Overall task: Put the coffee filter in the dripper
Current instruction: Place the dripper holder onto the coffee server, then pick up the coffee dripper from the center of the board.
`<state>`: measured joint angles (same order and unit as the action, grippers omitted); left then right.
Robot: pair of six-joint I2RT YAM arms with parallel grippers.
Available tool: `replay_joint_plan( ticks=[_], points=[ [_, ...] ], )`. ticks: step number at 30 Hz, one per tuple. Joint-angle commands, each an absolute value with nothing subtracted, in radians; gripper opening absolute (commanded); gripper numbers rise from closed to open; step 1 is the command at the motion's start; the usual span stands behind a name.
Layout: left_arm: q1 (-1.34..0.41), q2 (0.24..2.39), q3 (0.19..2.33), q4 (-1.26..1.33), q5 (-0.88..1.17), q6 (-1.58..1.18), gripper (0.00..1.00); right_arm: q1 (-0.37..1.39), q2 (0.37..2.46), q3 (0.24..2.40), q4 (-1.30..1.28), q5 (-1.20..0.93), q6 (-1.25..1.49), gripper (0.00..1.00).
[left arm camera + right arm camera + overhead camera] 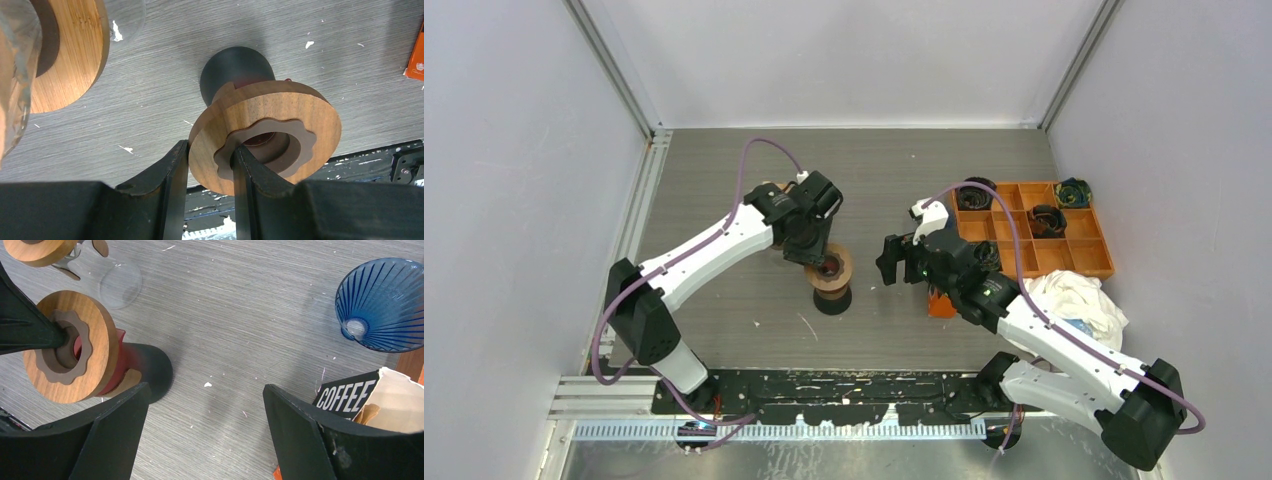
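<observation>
A blue ribbed glass dripper (382,305) stands on the table, up and to the right of my right gripper. Brown paper coffee filters (387,402) stick out of a torn box labelled COFFEE (347,395) beside the right finger. My right gripper (206,390) (887,260) hangs open over bare table, holding nothing. My left gripper (211,150) (822,258) is shut on the wooden ring (270,112) (832,270) of a black-based stand (150,367). One finger is outside the rim and the other is in the centre hole.
A second wooden disc (70,50) and a clear glass vessel (120,285) sit beyond the stand. An orange compartment tray (1086,245) with dark parts lies at the back right. A white cloth (1079,300) lies in front of it.
</observation>
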<state>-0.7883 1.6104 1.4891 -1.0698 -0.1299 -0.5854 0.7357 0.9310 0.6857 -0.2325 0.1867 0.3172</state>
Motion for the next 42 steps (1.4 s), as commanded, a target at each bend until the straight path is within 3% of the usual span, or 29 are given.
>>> replay_joint_plan(
  ticks=[1, 20, 32, 42],
  points=[
    [-0.791, 1.607, 1.528, -1.029, -0.109, -0.569, 0.34, 0.732, 0.909, 0.694, -0.173, 0.206, 0.312, 0.90],
    [-0.790, 1.560, 1.514, -1.030, -0.108, -0.579, 0.58, 0.733, 0.920, 0.743, -0.221, 0.204, 0.274, 0.90],
    [-0.776, 1.367, 1.492, -1.034, -0.148, -0.556, 0.75, 0.713, 1.058, 0.920, -0.344, 0.266, 0.179, 0.91],
    [-0.625, 1.117, 1.325, -0.986, -0.136, -0.521, 0.87, 0.599, 1.232, 1.044, -0.405, 0.331, 0.119, 0.89]
  ],
)
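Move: The left fingers still pinch the dark wooden dripper holder by its left rim; its centre lies about 3 cm right and 1 cm back, with the coffee server beneath it, its middle some 8 cm below the hand. The filter-lined dripper stands about 9 cm ahead and 7 cm left. From the empty right hand, the blue dripper is about 11 cm ahead, 8 cm right and 9 cm lower; the filter box is 10 cm right, 1 cm back and 8 cm lower, and the holder some 12 cm left, 1 cm back. The left hand stays put over the server while its fingers open and let go of the holder's rim, then climbs about 9 cm and veers some 5 cm left, still opening, its wrist tilting some 20 degrees so the fingers swing forward and right. The right hand, open and idle at first, then reaches forward and somewhat right, towards the blue dripper, rolling slightly. ##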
